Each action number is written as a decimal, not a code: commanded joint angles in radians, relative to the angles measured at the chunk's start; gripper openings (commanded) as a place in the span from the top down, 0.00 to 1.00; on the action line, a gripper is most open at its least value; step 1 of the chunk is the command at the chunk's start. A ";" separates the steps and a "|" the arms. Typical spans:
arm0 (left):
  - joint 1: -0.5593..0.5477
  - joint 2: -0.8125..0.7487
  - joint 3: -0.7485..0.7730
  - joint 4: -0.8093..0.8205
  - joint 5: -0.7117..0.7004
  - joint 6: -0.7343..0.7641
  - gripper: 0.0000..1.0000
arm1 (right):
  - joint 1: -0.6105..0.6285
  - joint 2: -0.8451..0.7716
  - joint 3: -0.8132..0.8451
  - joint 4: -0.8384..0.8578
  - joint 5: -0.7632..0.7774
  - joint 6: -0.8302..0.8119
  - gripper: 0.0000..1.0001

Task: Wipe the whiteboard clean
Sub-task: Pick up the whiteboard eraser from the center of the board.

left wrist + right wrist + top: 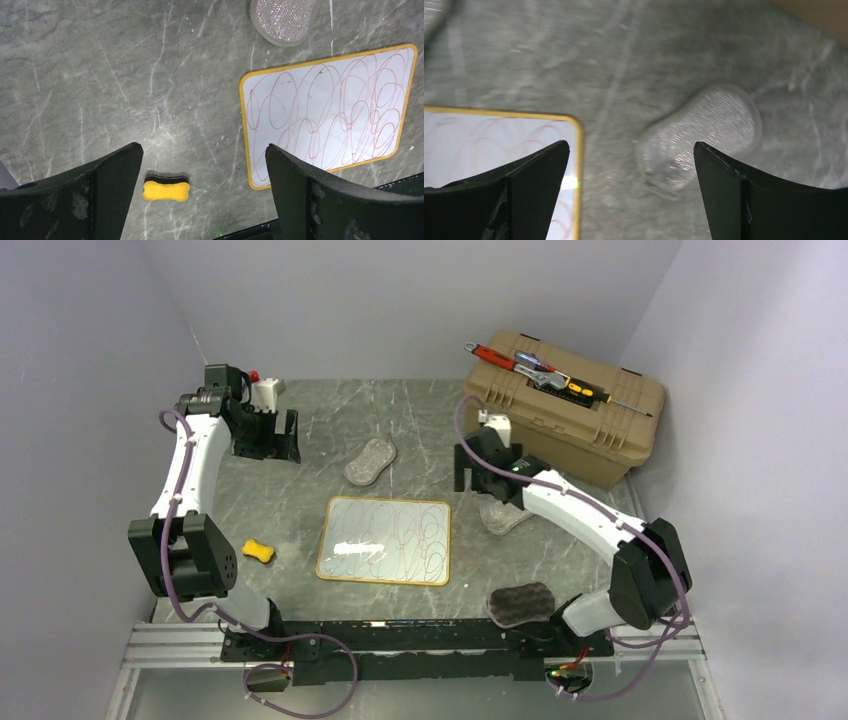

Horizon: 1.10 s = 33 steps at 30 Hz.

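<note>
The whiteboard lies flat mid-table, its yellow frame around a white face covered in reddish scribbles. It also shows in the left wrist view and the right wrist view. A yellow bone-shaped eraser with a black underside lies on the table left of the board. My left gripper hangs open high over the back left, nothing between its fingers. My right gripper is open above the table just right of the board's far right corner, empty.
A silvery sponge lies behind the board. A second silvery one lies under my right gripper. A dark sponge sits near the right arm's base. A tan toolbox with hand tools on its lid stands at the back right.
</note>
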 commanded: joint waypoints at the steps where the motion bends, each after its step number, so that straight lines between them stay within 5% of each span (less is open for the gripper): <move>1: 0.002 0.009 -0.001 -0.007 0.028 0.021 0.00 | -0.143 0.015 -0.107 -0.004 -0.122 0.072 0.00; 20: 0.001 0.021 -0.021 0.004 0.039 0.028 0.01 | -0.175 0.172 -0.203 0.059 -0.242 0.152 0.41; 24: 0.002 0.018 -0.016 0.001 0.046 0.030 0.01 | -0.155 0.226 -0.146 0.005 -0.168 0.161 0.61; 28: 0.002 0.015 -0.013 -0.006 0.093 0.051 0.00 | -0.144 0.232 -0.090 -0.023 -0.166 0.178 1.00; 33: -0.007 -0.006 -0.015 -0.004 0.228 0.119 0.00 | -0.134 0.137 -0.015 0.002 -0.273 0.235 1.00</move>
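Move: The silvery pad lies about 8 cm right of the right hand, 3 cm back and 14 cm below. From this hand the whiteboard's middle is some 15 cm left and 9 cm back. The other silvery pad lies about 18 cm left and 7 cm ahead, the dark pad 23 cm back and 10 cm right, all at table level. The silvery pad aimed at lies roughly 48 cm right of the left hand, 6 cm back and 18 cm below. The right hand drops about 13 cm towards the near silvery pad, swinging right at first and then easing a few centimetres back, while its wrist tips some 20 degrees further down and the wide-open fingers gradually narrow. Low at the pad's left end, the fingers shut almost fully and pinch that end, then the hand starts up again by about 1 cm, drifting slightly forward and left. ##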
